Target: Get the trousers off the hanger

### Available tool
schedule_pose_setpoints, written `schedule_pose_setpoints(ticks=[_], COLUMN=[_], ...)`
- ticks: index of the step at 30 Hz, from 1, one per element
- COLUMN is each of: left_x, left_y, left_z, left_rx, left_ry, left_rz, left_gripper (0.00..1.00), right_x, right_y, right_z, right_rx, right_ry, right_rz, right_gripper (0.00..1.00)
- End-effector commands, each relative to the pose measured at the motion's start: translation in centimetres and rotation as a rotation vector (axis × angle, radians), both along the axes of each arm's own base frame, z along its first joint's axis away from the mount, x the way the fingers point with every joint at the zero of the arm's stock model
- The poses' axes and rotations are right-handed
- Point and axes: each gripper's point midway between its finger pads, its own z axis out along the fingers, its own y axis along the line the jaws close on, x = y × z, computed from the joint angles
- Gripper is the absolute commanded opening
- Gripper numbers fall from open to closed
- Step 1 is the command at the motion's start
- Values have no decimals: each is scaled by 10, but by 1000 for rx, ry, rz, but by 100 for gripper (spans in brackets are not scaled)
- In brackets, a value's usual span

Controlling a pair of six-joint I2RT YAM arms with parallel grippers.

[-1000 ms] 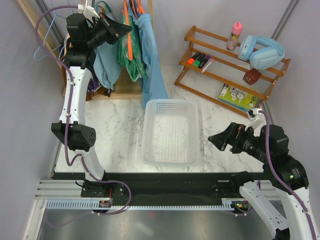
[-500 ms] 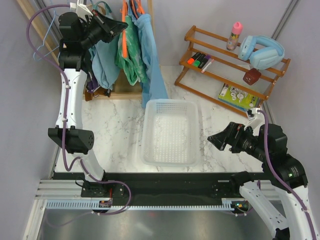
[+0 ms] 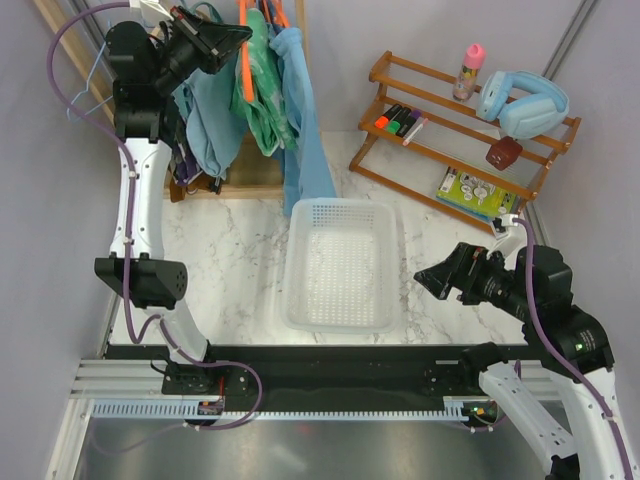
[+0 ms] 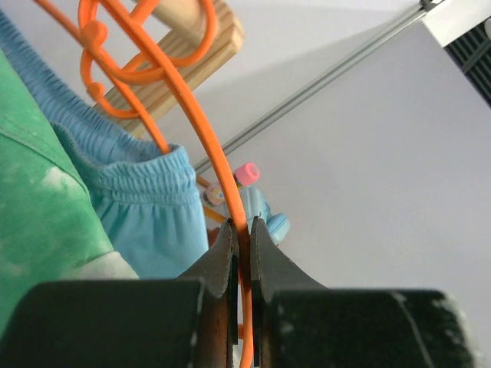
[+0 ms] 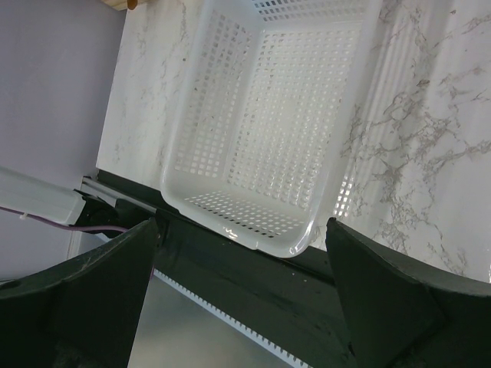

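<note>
The green, white-blotched trousers hang from the thin orange hanger at the back left, between light-blue garments. My left gripper is high up beside them, shut on the hanger's orange wire. In the left wrist view the hanger runs straight down between the closed fingers of the left gripper, with the trousers at the left edge. My right gripper hovers open and empty right of the basket; in the right wrist view the right gripper spans the basket's near corner.
A white perforated basket sits mid-table, also seen as the basket. Light-blue garments hang on the wooden rack at back left. A wooden shelf at back right holds headphones, markers and a bottle.
My left arm has lifted up and leftward with the hanger, carrying the trousers slightly higher. The right arm has stayed put.
</note>
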Motion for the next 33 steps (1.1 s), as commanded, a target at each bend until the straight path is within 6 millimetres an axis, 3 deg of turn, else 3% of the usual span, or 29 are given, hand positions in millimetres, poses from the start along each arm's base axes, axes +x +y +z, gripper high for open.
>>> schedule_pose_setpoints(ticks=[1, 7, 8, 10, 11, 13, 15, 18, 19, 20, 21, 23, 24, 26, 28, 29, 31, 32, 33], left_x=[-93, -112, -125, -133, -155, -161, -182, -191, -208, -212, -212, -238, -236, -261, -273, -294, -308, -331, -334], left_y=[7, 7, 7, 7, 7, 7, 7, 5, 3, 3, 2, -1, -3, -7, -14, -16, -21, -22, -25], left_z=[122, 118, 122, 115, 123, 113, 113, 96, 97, 93, 82, 77, 59, 53, 29, 28, 6, 5, -10], left_rx=[-27, 12, 19, 38, 43, 65, 79, 89, 92, 95, 99, 112, 122, 137, 143, 144, 148, 156, 157], left_ry=[-462, -447, -456, -439, -469, -456, -478, -418, -430, -420, -392, -404, -367, -388, -335, -366, -350, -390, -366], left_rz=[-10, -5, -5, -4, -4, 1, 1, -16, -34, -44, -52, -76, -103, -146, -231, -256, -312, -318, -346], left_gripper=[2, 2, 2, 2, 2, 2, 2, 2, 2, 2, 2, 2, 2, 2, 2, 2, 2, 2, 2], right_x=[2, 3, 4, 5, 5, 7, 9, 10, 10, 12, 12, 11, 11, 9, 6, 3, -2, -4, -8], right_y=[3, 3, 3, 3, 4, 3, 3, 4, 4, 4, 4, 5, 6, 8, 11, 14, 18, 20, 24], right_z=[5, 5, 5, 4, 3, 3, 3, 4, 6, 6, 7, 7, 7, 7, 10, 12, 20, 23, 26], right_rx=[12, 5, 4, -3, -4, -13, -23, -30, -33, -36, -36, -39, -39, -35, -25, -15, 4, 14, 32], right_ry=[-3, -7, -8, -7, -3, -6, -8, -9, -15, -14, -16, -17, -15, -17, -21, -17, -32, -36, -34], right_rz=[11, 15, 14, 15, 18, 20, 25, 32, 34, 36, 36, 43, 49, 70, 94, 121, 152, 169, 194], right_gripper=[98, 98, 98, 98, 98, 98, 98, 98, 98, 98, 98, 98, 98, 98, 98, 98, 98, 98, 98])
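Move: The left hand, already pinching the orange hanger high at the rack, has the basket about 19 cm back, 18 cm to its right and 51 cm below. The green trousers hang roughly 3 cm back, 5 cm right and 17 cm below the hand; the blue garment stands level with it, about 10 cm right and 20 cm below. From the right hand the basket lies some 14 cm ahead, 19 cm left and 24 cm lower. Keeping its pinch on the orange hanger's arm, the left hand draws the hanger with the green trousers back about 27 cm, out of the rack and nearer to the basket. It starts slowly, then quickens, rising some 5 cm on the way before sinking again to a little below its starting height, and late on swings clockwise some 15 degrees. ##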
